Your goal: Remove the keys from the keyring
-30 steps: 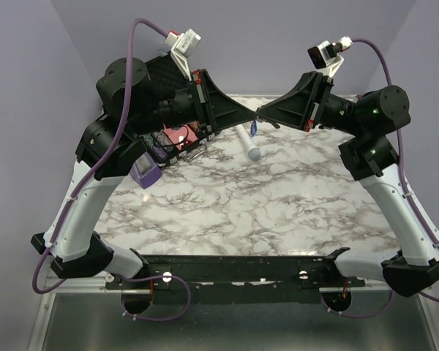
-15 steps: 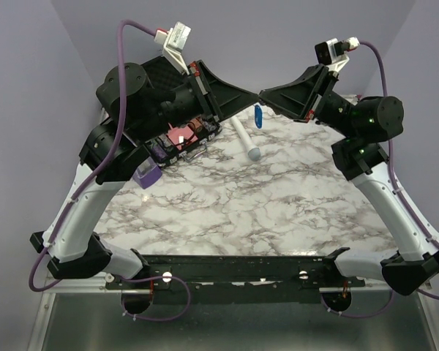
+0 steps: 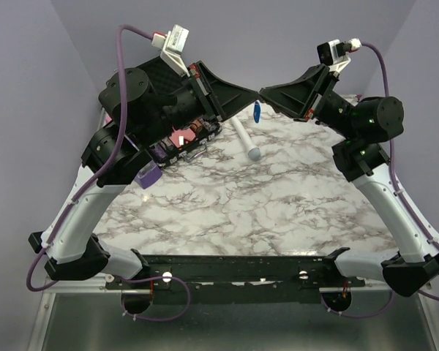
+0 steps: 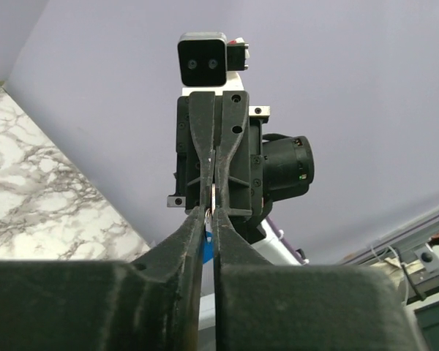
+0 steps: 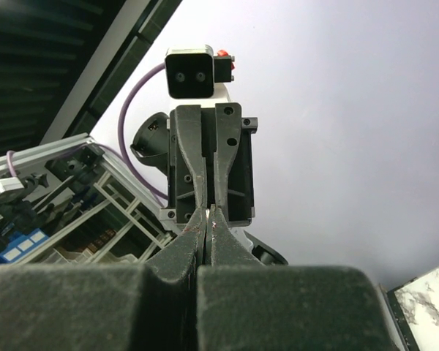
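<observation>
Both arms are raised over the far edge of the table, tips meeting nose to nose. My left gripper (image 3: 254,93) (image 4: 210,212) has its fingers a sliver apart around a thin silver wire. The blue keyring (image 3: 257,112) (image 4: 207,247) hangs just below those tips and shows through the slit in the left wrist view. My right gripper (image 3: 264,94) (image 5: 208,210) is shut, with a silver glint of a key (image 5: 211,218) pinched between its tips. The key is too small to make out in the top view.
A white wand (image 3: 245,139) lies on the marble table (image 3: 263,212) under the grippers. A black tray with pink items (image 3: 181,137) and a purple metronome (image 3: 147,174) sit under the left arm.
Over the last second both grippers rose and moved toward the back wall, carrying the blue keyring up with them. Since half a second ago almost nothing has shifted.
</observation>
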Controlling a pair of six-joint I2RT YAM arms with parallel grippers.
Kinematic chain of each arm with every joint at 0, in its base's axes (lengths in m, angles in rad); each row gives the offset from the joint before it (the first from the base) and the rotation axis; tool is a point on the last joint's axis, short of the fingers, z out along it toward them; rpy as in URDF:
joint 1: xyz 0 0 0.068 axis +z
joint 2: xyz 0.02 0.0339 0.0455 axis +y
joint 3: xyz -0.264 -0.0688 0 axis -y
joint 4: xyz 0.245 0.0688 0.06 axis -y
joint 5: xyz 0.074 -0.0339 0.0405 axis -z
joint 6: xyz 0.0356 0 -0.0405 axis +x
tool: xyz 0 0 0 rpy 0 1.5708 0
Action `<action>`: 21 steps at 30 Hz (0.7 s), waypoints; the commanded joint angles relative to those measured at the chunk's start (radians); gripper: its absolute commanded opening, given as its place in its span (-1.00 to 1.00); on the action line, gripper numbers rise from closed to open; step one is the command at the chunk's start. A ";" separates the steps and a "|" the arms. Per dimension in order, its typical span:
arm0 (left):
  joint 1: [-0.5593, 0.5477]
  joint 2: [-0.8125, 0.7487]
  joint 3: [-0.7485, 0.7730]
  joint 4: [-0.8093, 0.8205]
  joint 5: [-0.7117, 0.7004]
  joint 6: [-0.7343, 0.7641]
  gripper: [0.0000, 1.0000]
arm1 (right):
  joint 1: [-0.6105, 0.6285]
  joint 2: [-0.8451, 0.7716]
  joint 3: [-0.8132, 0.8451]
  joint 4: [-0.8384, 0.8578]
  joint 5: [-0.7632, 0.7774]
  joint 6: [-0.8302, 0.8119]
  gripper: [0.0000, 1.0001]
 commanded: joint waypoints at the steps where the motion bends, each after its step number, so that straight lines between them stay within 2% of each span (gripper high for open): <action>1: -0.009 0.000 -0.014 -0.020 -0.043 0.051 -0.54 | 0.028 -0.030 0.003 -0.081 -0.041 -0.059 -0.99; 9: -0.006 -0.020 0.000 -0.072 -0.066 0.103 0.23 | 0.028 -0.035 0.021 -0.140 -0.060 -0.090 -0.99; 12: -0.004 -0.029 0.004 -0.092 -0.078 0.120 0.45 | 0.026 -0.038 0.023 -0.149 -0.064 -0.093 -0.98; 15: 0.000 -0.040 0.009 -0.121 -0.083 0.146 0.58 | 0.026 -0.037 0.024 -0.160 -0.077 -0.096 -0.99; 21: 0.051 -0.084 0.024 -0.201 -0.037 0.208 0.63 | 0.028 -0.037 0.014 -0.180 -0.130 -0.101 -0.98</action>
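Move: The two grippers meet tip to tip, high above the table, with the keyring at the left fingertips about 1 cm forward, 1 cm right and 1 cm below the left hand. From that hand, the key between the shut right fingers is about 3 cm right, 1 cm forward and level, and the blue tag is roughly 1 cm right, level in reach and 4 cm below. From the right hand, the keyring is about 1 cm left, neither ahead nor back, and 1 cm below. The left fingers, only just parted, spread to about four-fifths open and let go of the keyring while that hand sinks about 3 cm, easing left and slightly forward away from the right fingertips, its own tips tilting down some 10 degrees. The right hand keeps its fingers shut on the key with the ring on it, and also sinks about 2 cm while drawing back a bit over 1 cm, its fingertips dipping slightly. ##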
